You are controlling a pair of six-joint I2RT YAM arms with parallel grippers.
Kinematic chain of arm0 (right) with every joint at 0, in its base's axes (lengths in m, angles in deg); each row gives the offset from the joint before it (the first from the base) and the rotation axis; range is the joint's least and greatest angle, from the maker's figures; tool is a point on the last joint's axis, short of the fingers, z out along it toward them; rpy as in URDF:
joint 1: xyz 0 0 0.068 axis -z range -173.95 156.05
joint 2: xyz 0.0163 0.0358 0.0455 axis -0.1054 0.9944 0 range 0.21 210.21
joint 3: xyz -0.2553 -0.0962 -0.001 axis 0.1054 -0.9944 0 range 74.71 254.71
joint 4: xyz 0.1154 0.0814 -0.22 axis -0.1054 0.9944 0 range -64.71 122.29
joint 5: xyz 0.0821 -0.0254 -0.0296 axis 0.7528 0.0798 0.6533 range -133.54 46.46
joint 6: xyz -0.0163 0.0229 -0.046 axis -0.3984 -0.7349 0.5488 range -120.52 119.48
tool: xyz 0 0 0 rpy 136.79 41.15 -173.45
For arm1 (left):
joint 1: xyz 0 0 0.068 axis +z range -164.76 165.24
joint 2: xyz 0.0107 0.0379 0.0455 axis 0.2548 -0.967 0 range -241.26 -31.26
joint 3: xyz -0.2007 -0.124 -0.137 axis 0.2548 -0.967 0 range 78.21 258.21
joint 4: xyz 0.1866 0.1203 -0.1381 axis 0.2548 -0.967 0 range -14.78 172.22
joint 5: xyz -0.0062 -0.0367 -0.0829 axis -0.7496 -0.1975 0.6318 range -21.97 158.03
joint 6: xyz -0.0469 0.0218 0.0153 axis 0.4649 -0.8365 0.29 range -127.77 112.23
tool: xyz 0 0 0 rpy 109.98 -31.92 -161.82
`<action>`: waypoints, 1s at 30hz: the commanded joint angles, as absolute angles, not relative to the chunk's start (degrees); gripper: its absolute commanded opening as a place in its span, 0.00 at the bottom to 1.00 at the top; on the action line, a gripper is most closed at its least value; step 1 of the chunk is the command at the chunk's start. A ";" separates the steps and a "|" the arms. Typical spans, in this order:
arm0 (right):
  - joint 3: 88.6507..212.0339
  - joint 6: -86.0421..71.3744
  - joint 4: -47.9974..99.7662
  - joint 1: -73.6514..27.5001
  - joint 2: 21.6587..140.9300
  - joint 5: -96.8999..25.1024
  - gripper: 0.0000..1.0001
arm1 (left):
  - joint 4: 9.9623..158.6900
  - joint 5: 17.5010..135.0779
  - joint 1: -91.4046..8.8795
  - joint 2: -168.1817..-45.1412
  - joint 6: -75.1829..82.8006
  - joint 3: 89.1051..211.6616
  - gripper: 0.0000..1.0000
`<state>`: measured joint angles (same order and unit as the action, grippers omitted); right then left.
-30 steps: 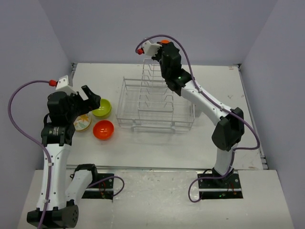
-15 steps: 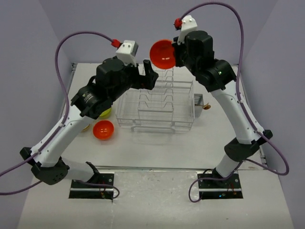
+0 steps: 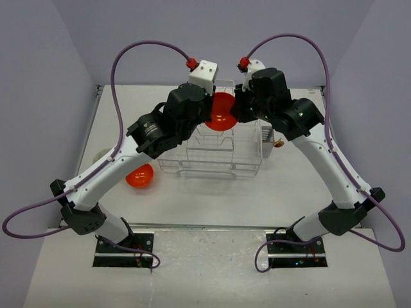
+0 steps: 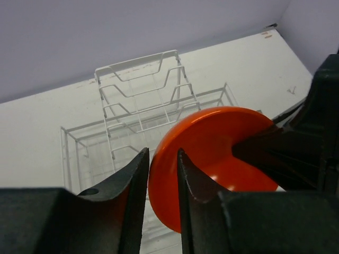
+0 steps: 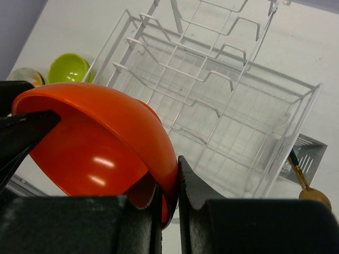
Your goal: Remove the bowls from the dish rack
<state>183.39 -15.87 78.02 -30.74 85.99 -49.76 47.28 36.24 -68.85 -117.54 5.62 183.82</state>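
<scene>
An orange-red bowl [image 3: 221, 110] hangs in the air above the white wire dish rack [image 3: 168, 138], held by the right arm. My right gripper [image 5: 177, 161] is shut on its rim, one finger inside and one outside. My left gripper [image 4: 161, 153] is closing on the opposite rim, with the bowl wall [image 4: 212, 143] between its fingers. In the top view the left gripper [image 3: 210, 109] and the right gripper [image 3: 236, 110] meet at the bowl. The dish rack [image 5: 222, 106] below shows no bowls in its slots. A second orange-red bowl [image 3: 139, 175] sits on the table left of the rack.
A lime-green bowl [image 5: 69, 67] and a cream bowl [image 5: 24, 75] rest on the table left of the rack. The grey cutlery cup [image 3: 266, 135] hangs on the rack's right side, with a spoon [image 5: 307, 193] standing in it. Walls close in the table at the back and sides.
The right arm moved the orange-red bowl above the rack. The left arm swung over from the bowls on the left, and its jaws are closing from wide open around the bowl's rim.
</scene>
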 commanded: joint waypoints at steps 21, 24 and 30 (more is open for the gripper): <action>175.27 -16.96 69.32 -30.69 77.21 -47.40 0.76 | 30.73 19.32 -63.04 -114.50 22.79 185.19 0.00; 172.28 -16.60 68.88 -30.60 74.84 -48.81 0.78 | 34.04 25.63 -51.88 -101.36 28.61 173.61 0.00; 166.31 -15.99 66.78 -30.60 70.80 -49.34 0.87 | 39.85 38.44 -28.51 -91.82 32.04 150.31 0.00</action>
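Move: The orange bowl hangs in the right hand's fingers, its middle about 5 cm to that hand's left and a couple of centimetres above. From the left hand, whose fingers straddle the near rim, it lies some 5 cm right and 2 cm below. The empty rack is about 8 cm ahead of the left hand, 2 cm right and 33 below; the green bowls stand 8 cm ahead and 27 left of this hand, the second orange bowl 3 back and 26 left, both roughly 37 below. Sinking about 2.5 cm over the rim of the orange bowl, the left hand shuts its fingers on it while the right hand still holds the opposite side. The right then opens wide, lets go and eases back about 3 cm; the left swings the bowl left by nearly 30 cm, lowering a further 7 cm and turning counter-clockwise some 45 degrees, away from the rack towards the unloaded bowls. ##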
